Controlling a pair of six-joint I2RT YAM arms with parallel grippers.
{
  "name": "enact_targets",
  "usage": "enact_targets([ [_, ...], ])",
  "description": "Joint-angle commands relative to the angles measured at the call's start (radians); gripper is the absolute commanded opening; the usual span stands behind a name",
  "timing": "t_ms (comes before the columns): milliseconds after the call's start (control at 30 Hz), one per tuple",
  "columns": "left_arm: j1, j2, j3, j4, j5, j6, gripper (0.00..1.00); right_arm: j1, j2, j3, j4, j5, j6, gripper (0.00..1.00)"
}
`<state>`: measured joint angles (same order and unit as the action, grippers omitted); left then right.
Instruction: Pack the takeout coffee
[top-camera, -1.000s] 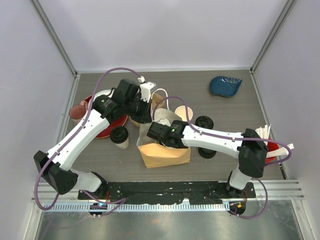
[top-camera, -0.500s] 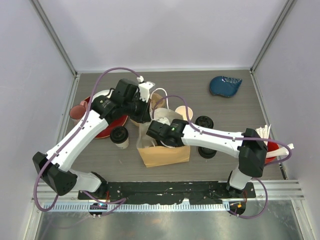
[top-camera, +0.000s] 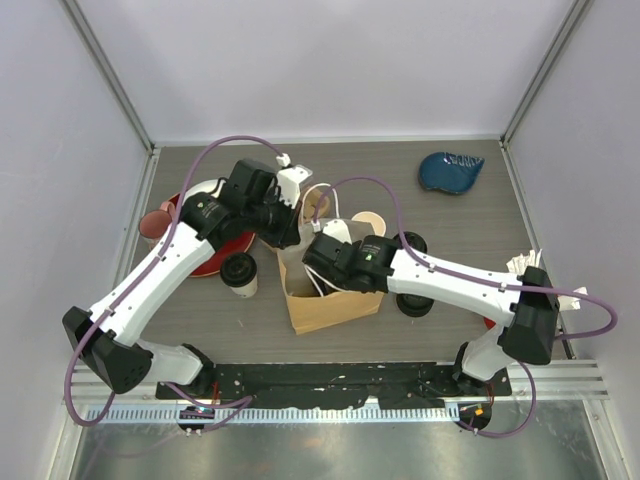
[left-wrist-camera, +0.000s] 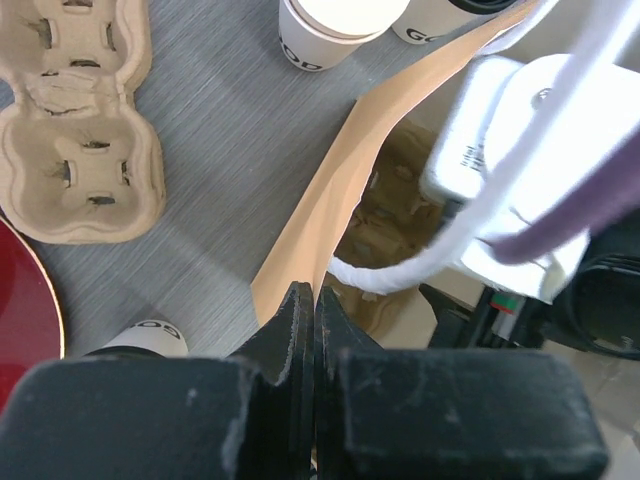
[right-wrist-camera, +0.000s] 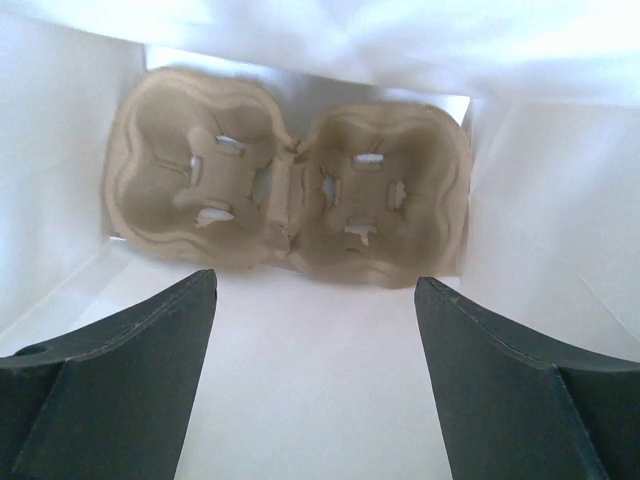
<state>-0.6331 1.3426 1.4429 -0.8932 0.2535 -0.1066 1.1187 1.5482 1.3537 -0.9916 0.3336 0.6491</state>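
Observation:
A brown paper bag (top-camera: 335, 305) stands open mid-table. My left gripper (left-wrist-camera: 315, 300) is shut on its rim at the far left corner. My right gripper (right-wrist-camera: 315, 290) is down inside the bag, open, with nothing between its fingers. Just beyond them, a two-cup cardboard carrier (right-wrist-camera: 290, 190) lies on the bag's floor. One takeout coffee cup (top-camera: 240, 272), white with a black lid, stands left of the bag, also visible in the left wrist view (left-wrist-camera: 152, 333). A second lidded cup (top-camera: 408, 245) stands right of the bag, behind my right arm.
A lidless paper cup (top-camera: 368, 222) stands behind the bag. A spare cardboard carrier (left-wrist-camera: 75, 130) lies beside a red plate (top-camera: 215, 258). A stack of black lids (top-camera: 415, 302) sits right of the bag, and a blue dish (top-camera: 450, 172) at the back right.
My right gripper has opened inside the bag, and the carrier now lies free on the bag's floor. The right arm has shifted slightly rightward. The left gripper still holds the rim.

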Motion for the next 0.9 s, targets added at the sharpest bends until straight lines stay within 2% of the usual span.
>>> enact_targets([
  [0,0.000,-0.020,0.005,-0.004,0.030,0.048,0.00,0.032,-0.072,0.033,0.071,0.093,-0.035,0.86],
  [433,0.000,-0.017,0.010,-0.036,0.020,0.084,0.00,0.055,-0.195,-0.007,0.186,0.165,-0.085,0.86],
  [867,0.000,-0.013,0.016,-0.046,0.023,0.096,0.00,0.075,-0.254,0.045,0.215,0.240,-0.150,0.86],
])
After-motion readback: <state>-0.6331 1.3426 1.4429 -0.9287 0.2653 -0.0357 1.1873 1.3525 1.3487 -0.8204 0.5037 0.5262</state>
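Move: The right hand is inside the paper bag, empty and open above the cup carrier at the bottom, whose middle lies about 6 cm below, 4 cm ahead and 1 cm to its left. Outside the bag, the right-hand lidded coffee stands about 15 cm right and 7 cm ahead, and the white cups 6 cm right and 12 cm ahead. From the left hand, that carrier is about 17 cm below, 10 cm right and 4 cm back. Straight up, mainly, the right hand draws away from the carrier it has already released, rising some 8 cm towards the bag's mouth with only a slight drift forward and left. Its wrist tips about 20 degrees so the fingertips swing forward, and the fingers stay wide open. The left hand all but stays put, still pinching the bag's rim near the handle to steady the bag. ##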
